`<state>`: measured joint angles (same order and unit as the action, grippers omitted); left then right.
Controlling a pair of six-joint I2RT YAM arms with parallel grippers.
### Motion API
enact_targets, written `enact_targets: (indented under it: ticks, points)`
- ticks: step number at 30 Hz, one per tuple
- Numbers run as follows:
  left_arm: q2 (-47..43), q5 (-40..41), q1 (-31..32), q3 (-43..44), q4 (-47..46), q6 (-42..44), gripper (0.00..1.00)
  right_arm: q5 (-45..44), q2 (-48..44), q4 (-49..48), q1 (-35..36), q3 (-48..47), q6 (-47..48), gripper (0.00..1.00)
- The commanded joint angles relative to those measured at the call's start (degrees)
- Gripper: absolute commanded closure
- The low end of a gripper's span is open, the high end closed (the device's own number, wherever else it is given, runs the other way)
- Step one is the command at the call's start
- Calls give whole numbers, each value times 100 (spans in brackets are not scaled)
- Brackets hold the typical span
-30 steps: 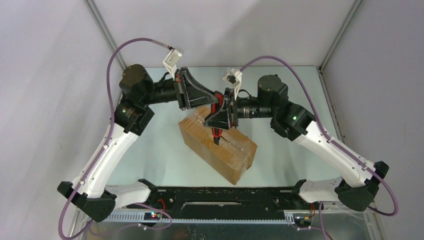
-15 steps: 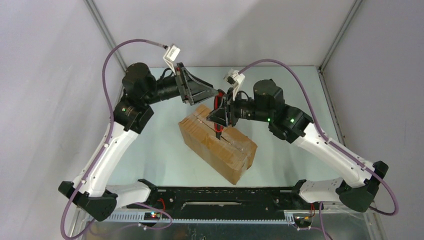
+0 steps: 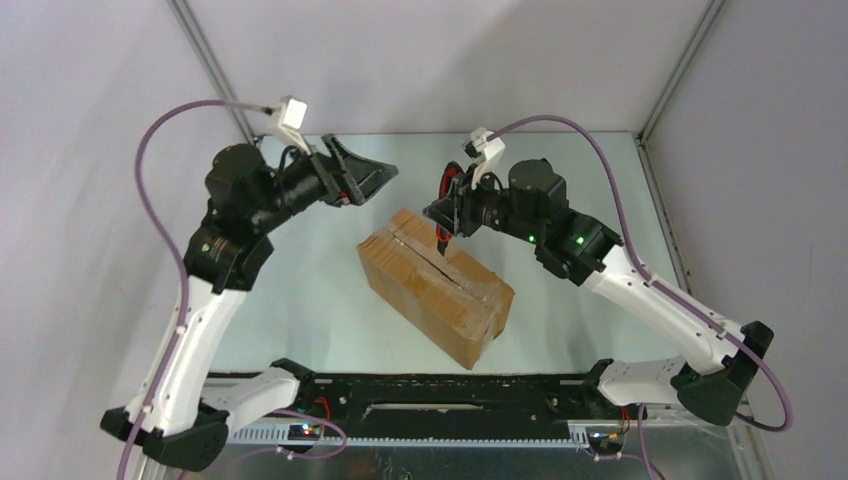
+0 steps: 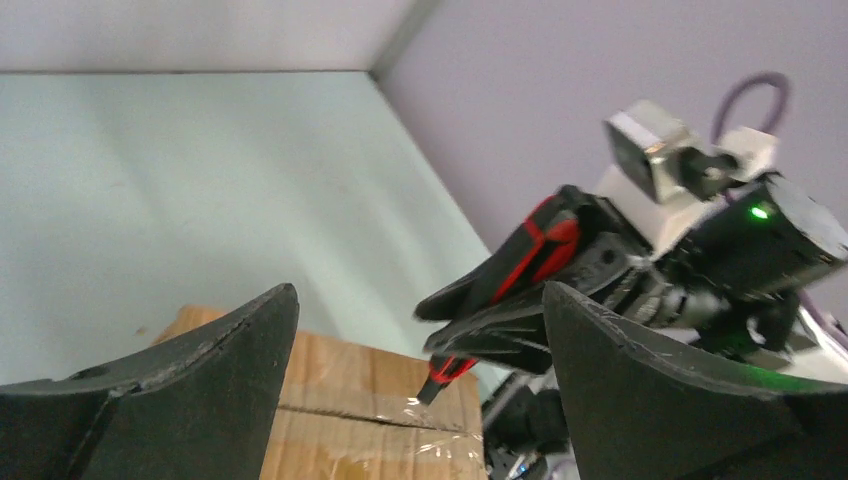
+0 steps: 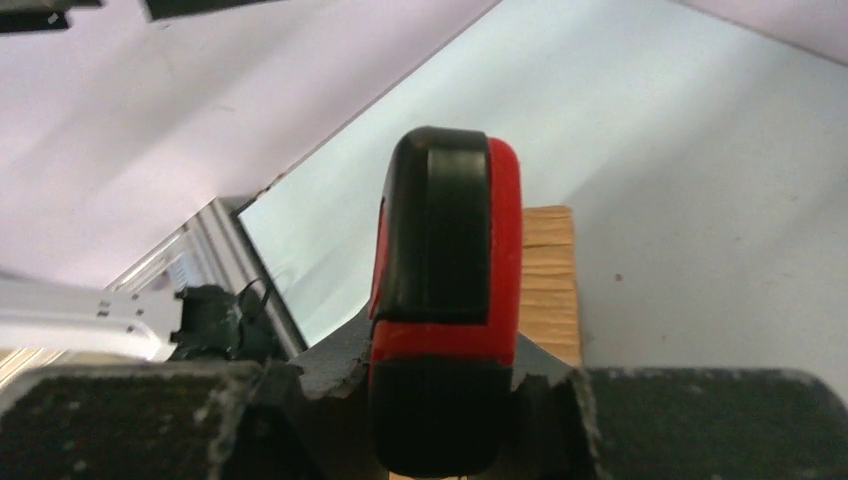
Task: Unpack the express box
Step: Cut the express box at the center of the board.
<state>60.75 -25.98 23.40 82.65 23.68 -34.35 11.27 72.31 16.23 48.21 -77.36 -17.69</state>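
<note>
The express box (image 3: 435,285), a brown carton with clear tape over its top seam, lies slanted mid-table; it also shows in the left wrist view (image 4: 330,410). My right gripper (image 3: 446,214) is shut on a red-and-black utility knife (image 5: 445,290). It hangs over the box's far end, and the knife's tip (image 4: 436,378) points down at the taped seam. My left gripper (image 3: 386,178) is open and empty, raised to the left of the box's far end and facing the knife (image 4: 530,255). In the left wrist view its fingers (image 4: 210,390) frame the box corner.
Purple cables (image 3: 590,160) loop above both arms. Metal frame posts (image 3: 215,70) stand at the back corners, with grey walls around the table. A black rail (image 3: 440,400) with the arm bases runs along the near edge.
My left gripper has opened and drawn back to the left, away from the knife and the right gripper. The right gripper has shifted slightly toward the back with the knife. The box has not moved.
</note>
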Motion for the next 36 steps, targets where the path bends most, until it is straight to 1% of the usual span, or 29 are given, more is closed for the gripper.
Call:
enact_targets:
  ticks: [1,2,5,7,10,12,13,15,16,18,19,23,30,33,36]
  points:
    - [-448,1885,-180,125,1240,189,5,-627,-29,-937,-37,-11,223,100]
    - [-538,2292,-223,31,1414,151,5,-743,12,-1078,-41,-15,280,100]
    - [-813,3070,-443,-430,1701,78,1,-854,171,-1507,-73,-7,376,100]
    - [-893,3216,-661,-786,1810,32,0,-922,301,-1839,-99,-11,412,100]
    - [-823,2673,-1040,-1414,1606,-23,0,-947,517,-2136,-126,-9,459,100]
    - [-708,2084,-1201,-1831,1270,-1,0,-938,674,-2278,-136,-8,475,100]
    - [-601,1845,-1247,-1994,1097,17,0,-911,762,-2376,-143,-7,477,100]
    - [-381,1609,-1267,-2167,948,80,0,-894,915,-2538,-138,-9,470,100]
    - [-324,1402,-1267,-2294,705,118,0,-897,977,-2618,-142,-8,461,100]
    - [-144,1154,-1268,-2496,353,46,0,-889,1104,-2738,-139,-11,465,100]
    - [-37,1060,-1268,-2513,340,9,0,-889,1151,-2824,-144,-12,463,100]
    - [113,1187,-1267,-2791,157,-164,1,-853,1333,-3102,-121,-12,441,100]
    - [23,653,-1247,-3036,-35,-282,2,-865,1656,-3524,-19,-10,603,100]
    - [-101,624,-1231,-2890,225,-193,2,-843,1751,-3643,-7,-15,609,100]
    - [-279,823,-1209,-2810,676,-130,1,-893,1833,-3756,86,-16,661,100]
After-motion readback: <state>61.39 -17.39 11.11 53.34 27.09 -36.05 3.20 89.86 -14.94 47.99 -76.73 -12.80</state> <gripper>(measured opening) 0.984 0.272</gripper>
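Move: The express box lies askew below both my hands. Its far-left end is about 7 cm ahead of my left hand, 3 cm to its left and 38 cm below; the box's middle is about 3 cm back, 9 cm right and 39 cm down. The red knife, in my right hand, sits 1 cm back, 11 cm right and 9 cm below my left. From my right hand, that same end is some 8 cm ahead, 13 cm left and 30 cm down, the box's middle 2 cm back and 1 cm left. I swing my open left hand about 12 cm left, clear of the knife, then sink it some 24 cm towards the box's far-left end, easing back right a little as the fingers tip down about 30 degrees and stay open. Meanwhile my right hand keeps its grip on the knife and carries it roughly 10 cm forward and then left, over towards that same end. ##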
